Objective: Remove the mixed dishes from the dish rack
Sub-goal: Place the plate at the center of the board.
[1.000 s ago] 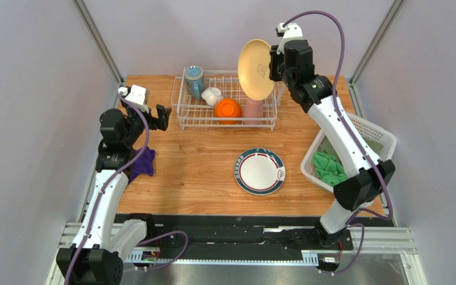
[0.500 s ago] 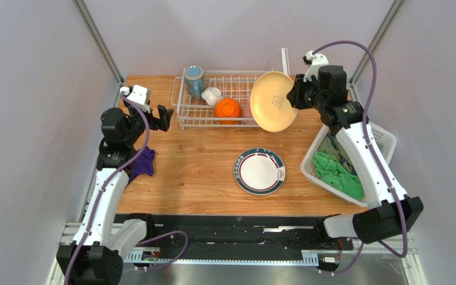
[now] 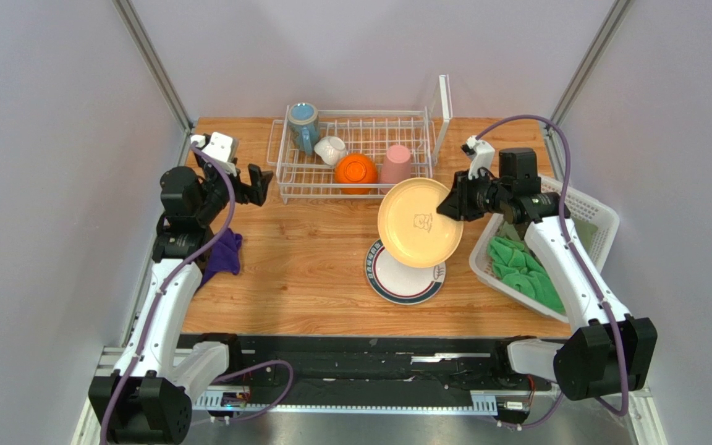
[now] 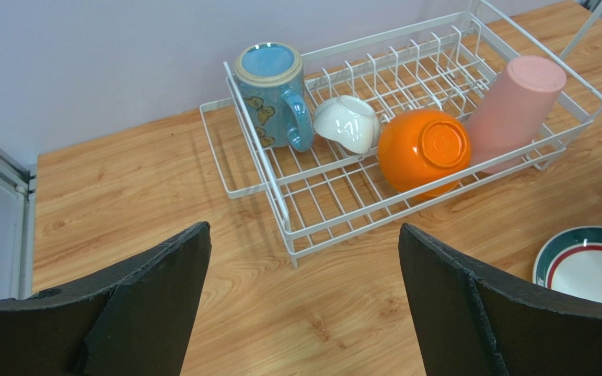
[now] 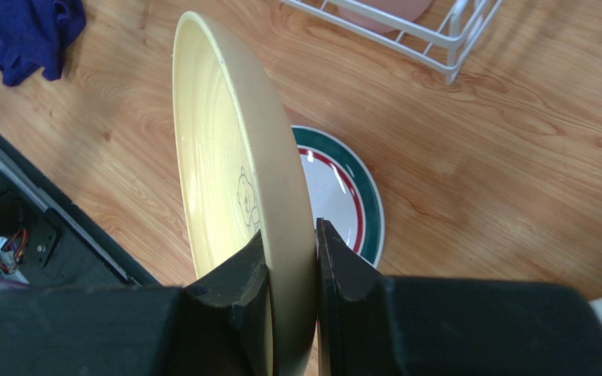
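Observation:
My right gripper (image 3: 450,206) (image 5: 290,243) is shut on the rim of the cream-yellow plate (image 3: 418,222) (image 5: 229,168), holding it tilted in the air above the dark-rimmed plate (image 3: 397,280) (image 5: 342,184), which lies flat on the table. The white wire dish rack (image 3: 287,181) (image 4: 312,227) at the back holds a blue mug (image 3: 303,124) (image 4: 271,92), a small white bowl (image 3: 330,148) (image 4: 346,122), an orange bowl (image 3: 356,172) (image 4: 423,149) and a pink tumbler (image 3: 396,164) (image 4: 516,110). My left gripper (image 3: 256,183) (image 4: 304,313) stands open just left of the rack, nothing between its fingers.
A purple cloth (image 3: 223,255) (image 5: 33,35) lies at the table's left edge under my left arm. A white lattice basket (image 3: 590,215) with green cloths (image 3: 518,264) sits at the right edge, beneath my right arm. The rack's upright white panel (image 3: 443,104) stands at its right end.
My right arm has carried the cream-yellow plate out of the rack, forward and down, until it hangs over the dark-rimmed plate. The pink tumbler now shows. The left arm has barely moved.

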Controlling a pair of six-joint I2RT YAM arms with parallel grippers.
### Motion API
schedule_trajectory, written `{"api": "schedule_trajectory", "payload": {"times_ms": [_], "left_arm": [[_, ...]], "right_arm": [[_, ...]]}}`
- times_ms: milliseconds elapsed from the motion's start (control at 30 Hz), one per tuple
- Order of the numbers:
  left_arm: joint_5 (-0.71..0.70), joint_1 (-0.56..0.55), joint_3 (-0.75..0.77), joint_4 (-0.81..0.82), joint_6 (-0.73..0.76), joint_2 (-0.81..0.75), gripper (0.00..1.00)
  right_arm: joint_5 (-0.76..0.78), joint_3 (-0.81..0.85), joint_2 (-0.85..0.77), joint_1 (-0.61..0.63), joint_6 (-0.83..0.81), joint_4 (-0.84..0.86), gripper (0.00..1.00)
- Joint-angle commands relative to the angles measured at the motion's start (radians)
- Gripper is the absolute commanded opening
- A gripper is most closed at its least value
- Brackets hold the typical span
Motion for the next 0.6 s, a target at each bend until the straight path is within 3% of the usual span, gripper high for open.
{"api": "schedule_trajectory", "payload": {"times_ms": [0, 567], "left_arm": [[0.011, 0.004, 0.004, 0.018, -0.002, -0.002, 0.97], [0.023, 0.006, 0.006, 0.015, -0.003, 0.0, 0.97]], "right_arm": [[-0.157, -0.018, 0.025, -0.017, -0.062, 0.07, 0.0], [-0.305, -0.043, 0.307, -0.028, -0.179, 0.081, 0.0]]}}
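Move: The white plate on the board, above which the yellow plate is being brought, lies about 7 cm back, 8 cm left and 18 cm below the right hand. From that hand the pink cup in the rack is some 15 cm ahead and 10 cm left, the orange bowl 14 cm ahead and 21 cm left, the green towel 9 cm back and 21 cm right. From the left hand the white plate is about 12 cm back, 32 cm right and 26 cm down. The yellow plate, still pinched by its rim in the right hand, is lowered about 8 cm towards the white plate, easing a little to the left and picking up speed on the way down. The wrist tips fingers-down and turns counter-clockwise by some 10 degrees each, the fingers keeping their grip. ##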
